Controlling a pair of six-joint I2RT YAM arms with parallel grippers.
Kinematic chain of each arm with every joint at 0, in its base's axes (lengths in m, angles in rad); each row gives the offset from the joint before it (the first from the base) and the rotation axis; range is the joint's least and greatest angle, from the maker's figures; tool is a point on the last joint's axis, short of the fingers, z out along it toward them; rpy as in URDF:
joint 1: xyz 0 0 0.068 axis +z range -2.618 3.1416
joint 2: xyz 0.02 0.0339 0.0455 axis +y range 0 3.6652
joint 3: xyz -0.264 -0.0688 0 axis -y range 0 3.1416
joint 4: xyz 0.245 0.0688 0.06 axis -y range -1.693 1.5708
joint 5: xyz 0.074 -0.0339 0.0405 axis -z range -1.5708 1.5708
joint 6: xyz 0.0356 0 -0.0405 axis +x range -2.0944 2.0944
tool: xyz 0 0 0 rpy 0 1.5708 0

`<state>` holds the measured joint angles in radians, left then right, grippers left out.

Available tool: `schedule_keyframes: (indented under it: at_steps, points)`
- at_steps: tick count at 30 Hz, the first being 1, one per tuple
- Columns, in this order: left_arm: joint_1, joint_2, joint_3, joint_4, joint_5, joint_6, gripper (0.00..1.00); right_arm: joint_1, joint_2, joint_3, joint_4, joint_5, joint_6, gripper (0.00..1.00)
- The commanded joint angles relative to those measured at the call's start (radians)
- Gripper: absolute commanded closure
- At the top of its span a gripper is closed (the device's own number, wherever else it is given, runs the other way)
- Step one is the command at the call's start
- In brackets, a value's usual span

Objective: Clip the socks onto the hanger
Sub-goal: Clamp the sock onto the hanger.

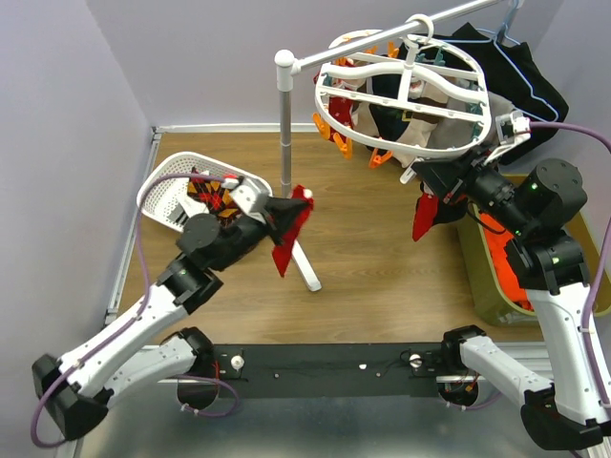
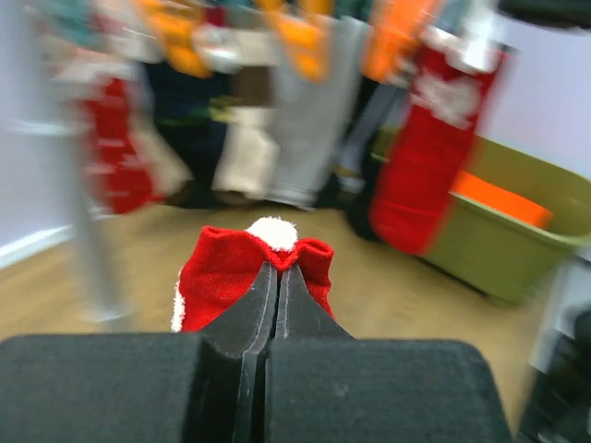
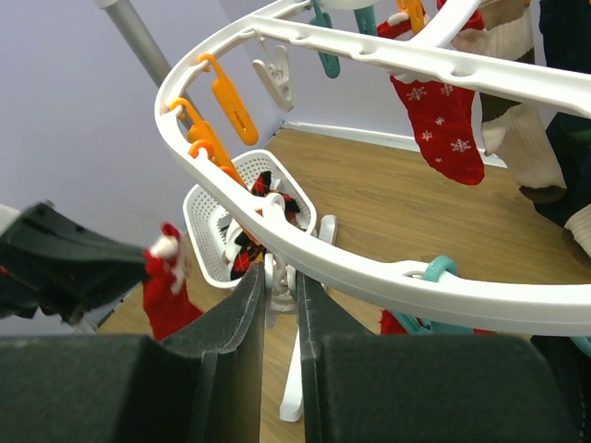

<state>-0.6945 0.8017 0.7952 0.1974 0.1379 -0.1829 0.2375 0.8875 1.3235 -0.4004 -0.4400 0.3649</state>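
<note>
The white oval hanger [image 1: 401, 91] hangs from a rail at the back right, with several socks clipped under it. My left gripper [image 2: 277, 268] is shut on the top edge of a red sock [image 2: 217, 277] with a white pompom. It holds the sock in the air beside the stand pole [image 1: 284, 114]. My right gripper [image 3: 280, 277] is shut on a white clip [image 3: 282, 295] that dangles from the hanger's near rim [image 3: 369, 268]. Another red sock [image 1: 425, 218] hangs from the rim just beside that gripper. More socks lie in the white basket [image 1: 167, 196].
The stand's white feet [image 1: 307, 267] spread over the wooden floor in the middle. An olive bin [image 1: 487, 277] with orange cloth stands at the right, under my right arm. A black garment [image 1: 520, 67] on a blue wire hanger hangs behind the hanger.
</note>
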Motion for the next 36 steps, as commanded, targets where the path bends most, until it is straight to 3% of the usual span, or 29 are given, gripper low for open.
schedule_keyframes:
  at_steps: [1,8,13,36]
  points:
    - [-0.149,0.112,-0.028,0.209,0.019,-0.046,1.00,0.002,0.001,0.010,0.026,-0.020,0.011,0.86]
    - [-0.283,0.353,0.084,0.427,0.008,-0.026,1.00,0.002,-0.004,0.006,0.029,-0.019,0.022,0.86]
    - [-0.310,0.487,0.185,0.459,0.025,0.023,1.00,0.002,-0.005,0.005,0.018,-0.022,0.023,0.86]
    - [-0.321,0.585,0.292,0.494,0.017,0.146,1.00,0.000,-0.032,-0.017,0.003,-0.040,0.049,0.86]
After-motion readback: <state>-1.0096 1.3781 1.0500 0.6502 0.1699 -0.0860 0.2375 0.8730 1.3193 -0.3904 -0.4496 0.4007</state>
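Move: The white clip, pinched in the right fingertips at the hanger's rim, is about 22 cm to the right of the left hand, roughly 1 cm ahead and 6 cm above it; from the right hand point it lies about 1 cm left and 2 cm below. Counted from the left hand, the nearest orange clip is some 5 cm ahead, 15 cm right and 6 cm up, and the hung red sock is about 26 cm right, nearly level in reach and height. The red sock, still pinched in the shut left fingers, is carried about 18 cm to the right towards the white clip, fast at first, sagging some 3 cm down and back, then slowing and rising about 5 cm to finish just below and short of the clip. The left wrist turns nearly 20 degrees clockwise on the way. The right hand stays put and keeps its pinch on the clip. ##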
